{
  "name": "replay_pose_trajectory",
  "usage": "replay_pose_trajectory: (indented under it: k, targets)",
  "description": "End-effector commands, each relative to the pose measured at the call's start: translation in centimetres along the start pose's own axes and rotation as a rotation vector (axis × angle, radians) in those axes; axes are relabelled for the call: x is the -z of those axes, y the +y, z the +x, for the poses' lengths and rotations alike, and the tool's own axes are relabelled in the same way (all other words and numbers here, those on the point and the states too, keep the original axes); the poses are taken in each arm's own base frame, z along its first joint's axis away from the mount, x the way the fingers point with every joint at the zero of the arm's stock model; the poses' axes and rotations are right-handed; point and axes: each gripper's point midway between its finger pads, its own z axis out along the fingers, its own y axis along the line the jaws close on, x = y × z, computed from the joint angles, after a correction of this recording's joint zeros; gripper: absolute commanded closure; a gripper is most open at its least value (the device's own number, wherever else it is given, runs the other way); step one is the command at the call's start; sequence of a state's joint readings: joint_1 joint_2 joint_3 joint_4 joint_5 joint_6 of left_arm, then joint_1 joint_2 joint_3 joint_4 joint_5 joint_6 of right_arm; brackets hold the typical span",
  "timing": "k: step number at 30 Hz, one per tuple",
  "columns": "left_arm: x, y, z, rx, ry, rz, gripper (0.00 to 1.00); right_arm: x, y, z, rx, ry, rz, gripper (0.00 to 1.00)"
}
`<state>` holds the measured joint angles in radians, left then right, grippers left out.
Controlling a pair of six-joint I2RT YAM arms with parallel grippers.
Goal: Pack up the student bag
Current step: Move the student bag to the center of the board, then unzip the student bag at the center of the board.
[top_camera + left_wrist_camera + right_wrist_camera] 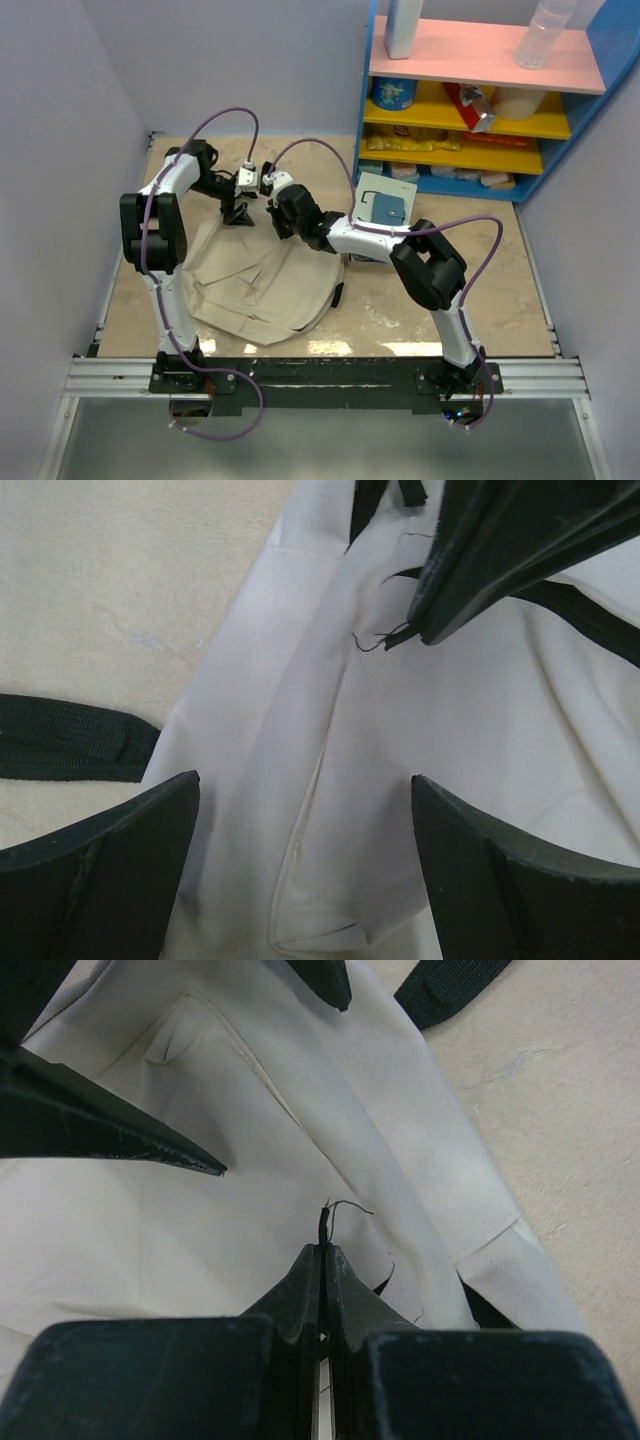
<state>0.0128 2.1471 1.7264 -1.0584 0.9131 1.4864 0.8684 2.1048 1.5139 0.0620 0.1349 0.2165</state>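
The student bag (262, 285), beige fabric with black trim, lies flat on the table in front of the left arm. My left gripper (237, 212) hovers over its far end. In the left wrist view this gripper (305, 780) stands open, its jaws wide apart over a fold of the bag (300, 680) and holding nothing. My right gripper (278, 228) meets it from the right. In the right wrist view this gripper (323, 1250) is shut on a thin black tab (323, 1222) with a frayed thread, lifted from the bag (150, 1230). A black strap (60, 742) lies on the table beside the bag.
A flat book with a blue-grey cover (383, 208) lies on the table (460, 300) behind the right arm. A blue shelf unit (480, 110) with bottles and packets stands at the back right. Grey walls close in on both sides.
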Motion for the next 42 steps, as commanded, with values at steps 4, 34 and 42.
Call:
replay_pose_trajectory:
  k: [4,34,42]
  targets:
    - [-1.5,-1.7,-2.9,-0.097,-0.070,0.083,0.14,2.9,1.4,-5.9,-0.011,-0.135,-0.054,1.00]
    - [-5.0,-2.2,-1.8,0.129,-0.184,0.152,1.00,5.0,3.2,-3.8,-0.077,-0.207,-0.084,1.00]
    - [-5.5,-0.8,-0.4,0.170,-0.150,0.027,1.00,4.4,7.1,-0.5,-0.063,-0.135,-0.103,1.00]
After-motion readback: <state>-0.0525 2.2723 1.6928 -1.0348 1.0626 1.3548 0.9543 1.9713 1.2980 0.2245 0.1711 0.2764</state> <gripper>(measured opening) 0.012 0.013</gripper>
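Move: The student bag's zip slider hangs on the short cord still pinched in the right fingers, about 2 cm below them; the bag's middle is some 9 cm back and 5 cm left of that hand. For the open left hand, the cloth beside the zip's end lies roughly 5 cm right, 3 cm back and 4 cm below. The slider is about 10 cm right and 4 cm back of the left hand, the black strap some 9 cm ahead and 7 cm right. The bag's cloth beside the zip end is what the left hand goes to: it travels about 5 cm right and slightly back, shuts its fingers, then sinks some 4 cm with its tips tilting down onto the cloth. The right keeps its pinch on the zip cord, lifts about 2 cm and settles part-way, then draws back some 5 cm, pulling the slider along the zip. ##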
